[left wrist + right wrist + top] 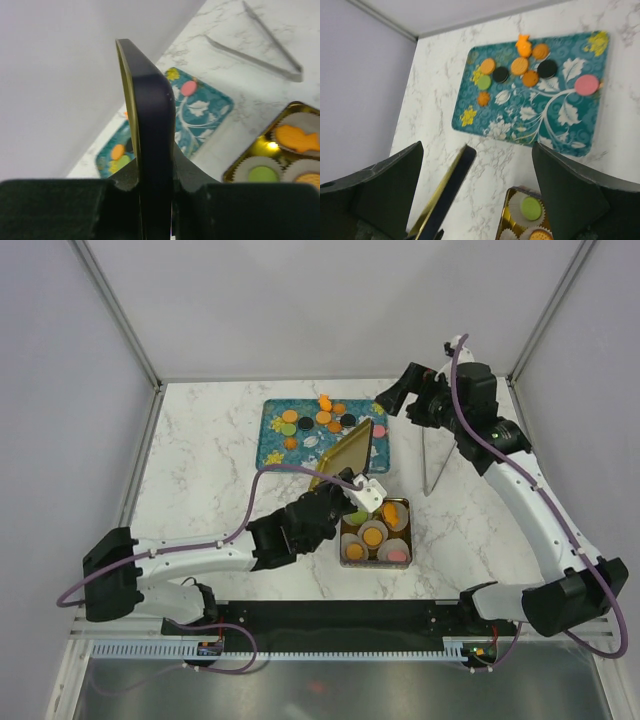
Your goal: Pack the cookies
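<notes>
Loose cookies [323, 417] [520, 66] in orange, green, black and pink lie on a teal flowered tray [272, 445] [560, 125]. More cookies [372, 535] [297, 139] sit in white paper cups inside a gold tin [404, 508] [235, 172]. My left gripper [350, 483] [155, 175] is shut on the tin's lid [345, 455] [150, 115], dark outside and gold inside. It holds the lid tilted on edge between tray and tin. My right gripper [395, 395] [477, 150] hangs open and empty above the tray's right end.
Metal tongs [427, 460] [260, 52] lie on the marble table [200, 460] to the right of the tray. Frame posts and grey walls enclose the table on three sides.
</notes>
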`<state>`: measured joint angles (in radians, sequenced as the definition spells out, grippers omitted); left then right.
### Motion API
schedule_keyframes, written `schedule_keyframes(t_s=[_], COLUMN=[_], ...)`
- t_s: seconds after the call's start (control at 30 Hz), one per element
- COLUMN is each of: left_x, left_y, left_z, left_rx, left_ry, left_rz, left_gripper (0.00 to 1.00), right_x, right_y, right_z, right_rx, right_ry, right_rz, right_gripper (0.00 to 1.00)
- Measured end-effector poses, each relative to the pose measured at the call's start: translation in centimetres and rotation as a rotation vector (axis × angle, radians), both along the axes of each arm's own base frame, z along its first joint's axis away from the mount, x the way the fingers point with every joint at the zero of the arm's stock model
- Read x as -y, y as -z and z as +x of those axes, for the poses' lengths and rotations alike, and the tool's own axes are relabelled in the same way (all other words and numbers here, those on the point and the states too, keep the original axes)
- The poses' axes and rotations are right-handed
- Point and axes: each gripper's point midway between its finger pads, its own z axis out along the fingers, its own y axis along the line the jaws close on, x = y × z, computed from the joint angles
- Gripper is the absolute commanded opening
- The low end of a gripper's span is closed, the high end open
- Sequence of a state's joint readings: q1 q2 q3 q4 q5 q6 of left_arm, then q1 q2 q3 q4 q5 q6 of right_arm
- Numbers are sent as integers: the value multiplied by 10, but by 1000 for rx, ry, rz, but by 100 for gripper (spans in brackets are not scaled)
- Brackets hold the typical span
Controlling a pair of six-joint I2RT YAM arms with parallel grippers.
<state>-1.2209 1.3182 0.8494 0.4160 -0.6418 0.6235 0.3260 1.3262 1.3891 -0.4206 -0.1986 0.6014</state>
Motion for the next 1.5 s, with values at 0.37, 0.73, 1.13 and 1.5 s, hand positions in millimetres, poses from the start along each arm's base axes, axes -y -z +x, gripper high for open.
schedule_keyframes(t_s=[0.37,0.73,1.13,1.5], left_x=[17,25,49,62], left_y=[-10,59,80,107], left_z=[-15,-36,-42,-33], left_rx=[-637,-1294,-1501,-1566], left_ry=[192,194,285,275], left_rz=[-508,-989,-1196,-1248], left_gripper=[2,2,6,11], right_x=[56,74,74,73], right_y=[6,66,146,163], right_z=[2,-45,-84,-90], right_rx=[45,-57,-213,-225], right_ry=[216,214,149,147], right_rz=[-117,-181,-208,-193], right_gripper=[98,98,98,98])
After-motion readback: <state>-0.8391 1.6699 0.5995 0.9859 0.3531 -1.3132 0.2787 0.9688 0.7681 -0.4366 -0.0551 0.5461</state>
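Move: From the left hand, which still grips the lid, the cookie tin lies about 11 cm to its right, 8 back and 20 below; the patterned tray sits some 17 cm ahead and 2 left, the tongs 12 ahead and 25 right, both on the table. From the empty, open right hand, the tin is about 23 cm back, 2 left and 26 down. Left hand rolls its lid level and lowers 10 cm, rightward over the tin; open right sinks 16 cm, backing. ##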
